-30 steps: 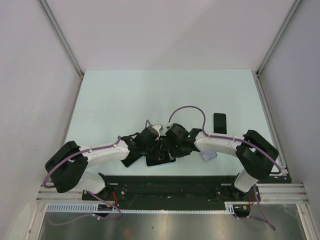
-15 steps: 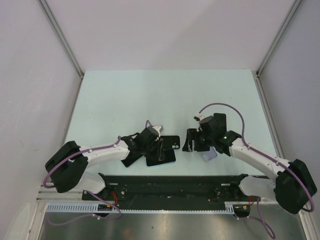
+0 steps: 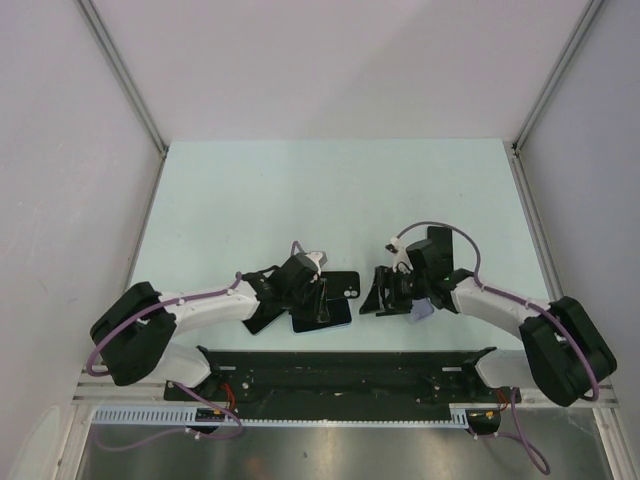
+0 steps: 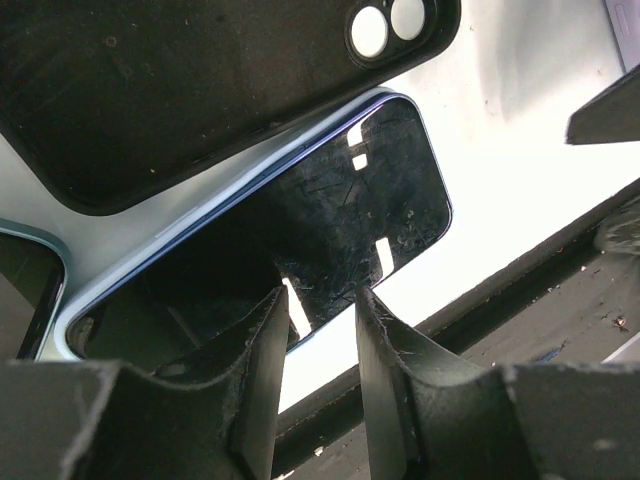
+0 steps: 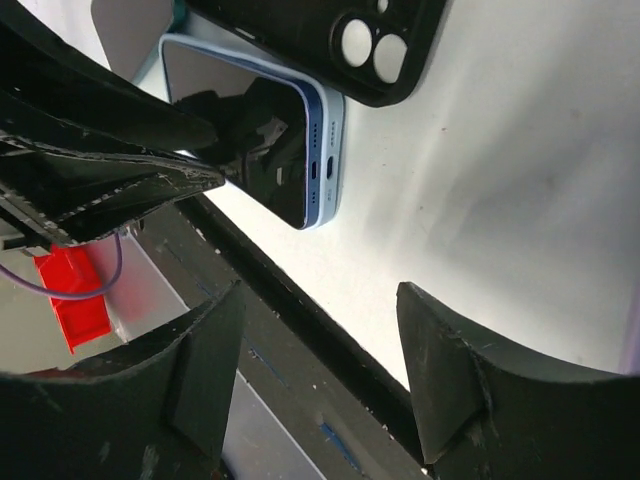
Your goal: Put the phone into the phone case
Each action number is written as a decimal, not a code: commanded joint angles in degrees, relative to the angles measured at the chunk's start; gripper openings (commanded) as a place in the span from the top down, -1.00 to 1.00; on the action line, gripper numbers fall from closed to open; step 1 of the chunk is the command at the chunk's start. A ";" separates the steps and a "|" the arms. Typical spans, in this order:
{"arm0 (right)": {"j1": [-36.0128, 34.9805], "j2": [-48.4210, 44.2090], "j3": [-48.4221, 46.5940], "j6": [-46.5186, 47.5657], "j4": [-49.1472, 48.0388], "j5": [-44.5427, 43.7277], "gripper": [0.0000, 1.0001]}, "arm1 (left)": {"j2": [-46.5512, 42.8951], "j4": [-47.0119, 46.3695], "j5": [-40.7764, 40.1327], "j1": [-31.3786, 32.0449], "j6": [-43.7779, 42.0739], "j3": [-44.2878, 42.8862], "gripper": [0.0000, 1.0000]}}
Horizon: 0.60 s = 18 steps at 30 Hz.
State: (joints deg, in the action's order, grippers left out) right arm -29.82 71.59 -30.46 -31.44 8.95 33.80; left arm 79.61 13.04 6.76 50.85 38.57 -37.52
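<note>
The phone, blue-edged with its dark screen up, lies near the table's front edge. Its port end shows in the right wrist view. The black phone case, with round camera holes, lies along the phone's far side. My left gripper hovers at the phone's near long edge. Its jaws stand a little apart, with nothing clamped between them. My right gripper is open and empty, apart from the phone on its left.
A second dark phone lies behind the right arm. A small lilac object sits under the right forearm. The black base rail runs along the table's front edge. A red part shows below the rail.
My right gripper has pulled back to the right, away from the phone and case, and stands wider open. The left gripper, phone and case have not moved.
</note>
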 commanded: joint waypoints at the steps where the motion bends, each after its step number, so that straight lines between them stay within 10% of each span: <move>1: -2.78 5.38 -0.30 -0.63 -7.97 3.02 -0.30 | 0.72 3.40 0.00 0.57 -0.25 0.69 0.22; 18: -5.77 20.25 -1.62 -4.59 -18.70 3.38 0.21 | 2.91 3.49 -0.96 0.57 -1.21 0.69 0.24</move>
State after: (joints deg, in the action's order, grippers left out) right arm -34.87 90.00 -31.16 -35.59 -7.40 38.28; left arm 80.09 12.95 6.85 50.87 38.52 -37.60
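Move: The phone, lying on the light blue phone case, has its middle about 12 cm to the left of my right hand, 1 cm back and 5 cm below; its nearest short end is only some 4 cm away. The black case's middle lies about 10 cm left and 6 cm ahead of my right hand; the purple case is around 10 cm right and 4 cm ahead. From my left hand the phone's middle is about 2 cm ahead and 1 cm below. I bring my right hand down and left, about 4 cm each way, to the near corner of the phone's right end, closing its open fingers from wide to about half as they come in; contact there can't be made out for sure. My left hand stays put, its fingertips still resting on the phone near the edge closest to me. ##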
